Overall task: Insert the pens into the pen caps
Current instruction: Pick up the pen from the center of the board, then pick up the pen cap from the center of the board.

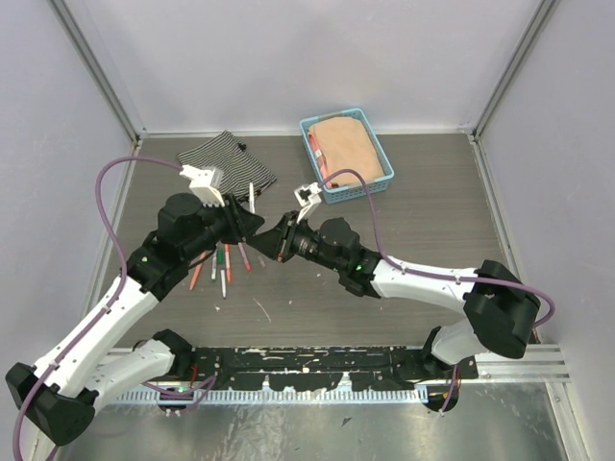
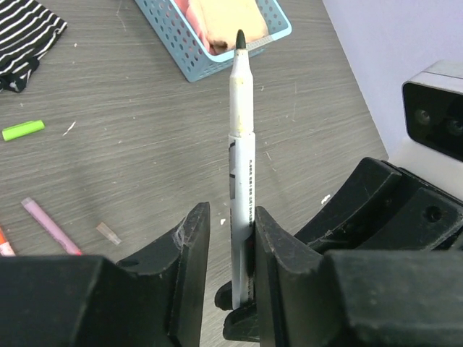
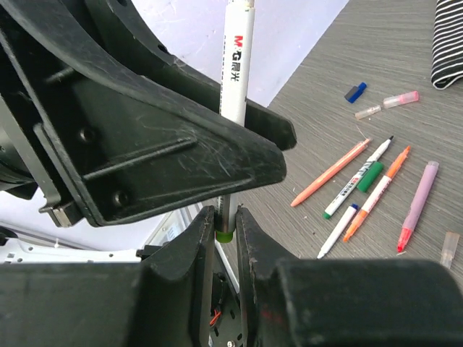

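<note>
A white pen with a dark tip and a green end stands upright between both grippers. My right gripper is shut on its green lower end. My left gripper is open around the barrel, which rests against one finger with a gap on the other side. In the top view the grippers meet at mid-table, left and right. Several more pens in orange, white and pink lie on the table. Loose pen caps lie near them: green, blue and another green one.
A blue basket holding a peach cloth stands at the back, right of centre. A striped black-and-white cloth lies at the back left. The loose pens lie under the left arm's wrist.
</note>
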Robot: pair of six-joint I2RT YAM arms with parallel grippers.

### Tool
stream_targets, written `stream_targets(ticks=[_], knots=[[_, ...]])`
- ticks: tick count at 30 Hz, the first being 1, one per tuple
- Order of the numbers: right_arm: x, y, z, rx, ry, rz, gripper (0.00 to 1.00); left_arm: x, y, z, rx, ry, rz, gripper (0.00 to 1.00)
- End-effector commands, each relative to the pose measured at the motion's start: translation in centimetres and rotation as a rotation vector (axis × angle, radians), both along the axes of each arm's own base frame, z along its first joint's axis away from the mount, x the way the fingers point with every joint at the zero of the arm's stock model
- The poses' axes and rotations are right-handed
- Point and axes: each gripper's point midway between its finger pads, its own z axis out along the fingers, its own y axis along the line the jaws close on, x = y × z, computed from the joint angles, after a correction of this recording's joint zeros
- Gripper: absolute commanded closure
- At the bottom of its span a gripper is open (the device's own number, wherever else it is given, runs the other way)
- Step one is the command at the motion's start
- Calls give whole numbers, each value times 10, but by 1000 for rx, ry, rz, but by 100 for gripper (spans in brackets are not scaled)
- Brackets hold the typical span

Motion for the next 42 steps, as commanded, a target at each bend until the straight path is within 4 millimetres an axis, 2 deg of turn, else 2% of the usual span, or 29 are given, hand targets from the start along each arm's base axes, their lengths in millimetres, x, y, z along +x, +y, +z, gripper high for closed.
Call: stream_targets(ticks=[1, 7, 10, 13, 14, 17, 19, 22, 24, 28, 32, 38, 42], knots=[[-1, 6, 58, 116, -108, 15, 90, -3, -2, -5, 11, 6, -23, 67], [-1, 6, 54, 110, -101, 12, 90, -3, 5, 3, 12, -22, 2, 73], [0, 5, 52, 106, -97, 6, 90, -3, 6, 7, 16, -29, 6, 86], [2, 4, 50, 97, -94, 0, 85, -3, 6, 9, 27, -28, 2, 99], [2, 4, 49, 92, -93, -2, 81, -3, 6, 9, 31, -27, 0, 100], [3, 2, 44, 56, -100, -15, 57, -3, 9, 11, 54, -27, 3, 100], [6, -4, 34, 12, -101, -40, 44, -4, 15, 15, 78, -37, 17, 100], [12, -15, 20, -35, -96, -97, 33, -1, 30, 14, 138, -34, 80, 100], [17, -21, 9, -89, -101, -132, 28, 1, 37, 14, 172, -47, 102, 100], [33, -40, -11, -233, -106, -243, 23, 4, 47, 17, 232, -52, 134, 100], [57, -65, -28, -352, -106, -413, 21, 9, 56, 9, 314, -20, 153, 100], [75, -58, -51, -559, -209, -384, 20, 8, 64, -1, 352, 49, 114, 100], [92, -52, -61, -634, -147, -330, 20, 4, 87, -3, 377, 80, 161, 100]])
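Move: Between the left hand's open fingers stands the white pen, tip up, its middle roughly 3 cm above that hand; the right hand pinches its green lower end, the middle some 5 cm above. From the right hand the light green cap lies about 23 cm ahead, 5 left and 23 below. At the same depth, the clear cap is about 8 cm ahead, hardly sideways; the pink pen 10 ahead, 5 left. Closing on the pen's lower part while the right hand holds it steady, the left fingers take the grip. The right then lets go by opening wide and backs off to its right, then forward and down, about 7 cm each in all, tipping its fingers down some 30 degrees, nearer the light green cap. The left carries the pen about 7 cm left, rolling its left side up some 20 degrees. ##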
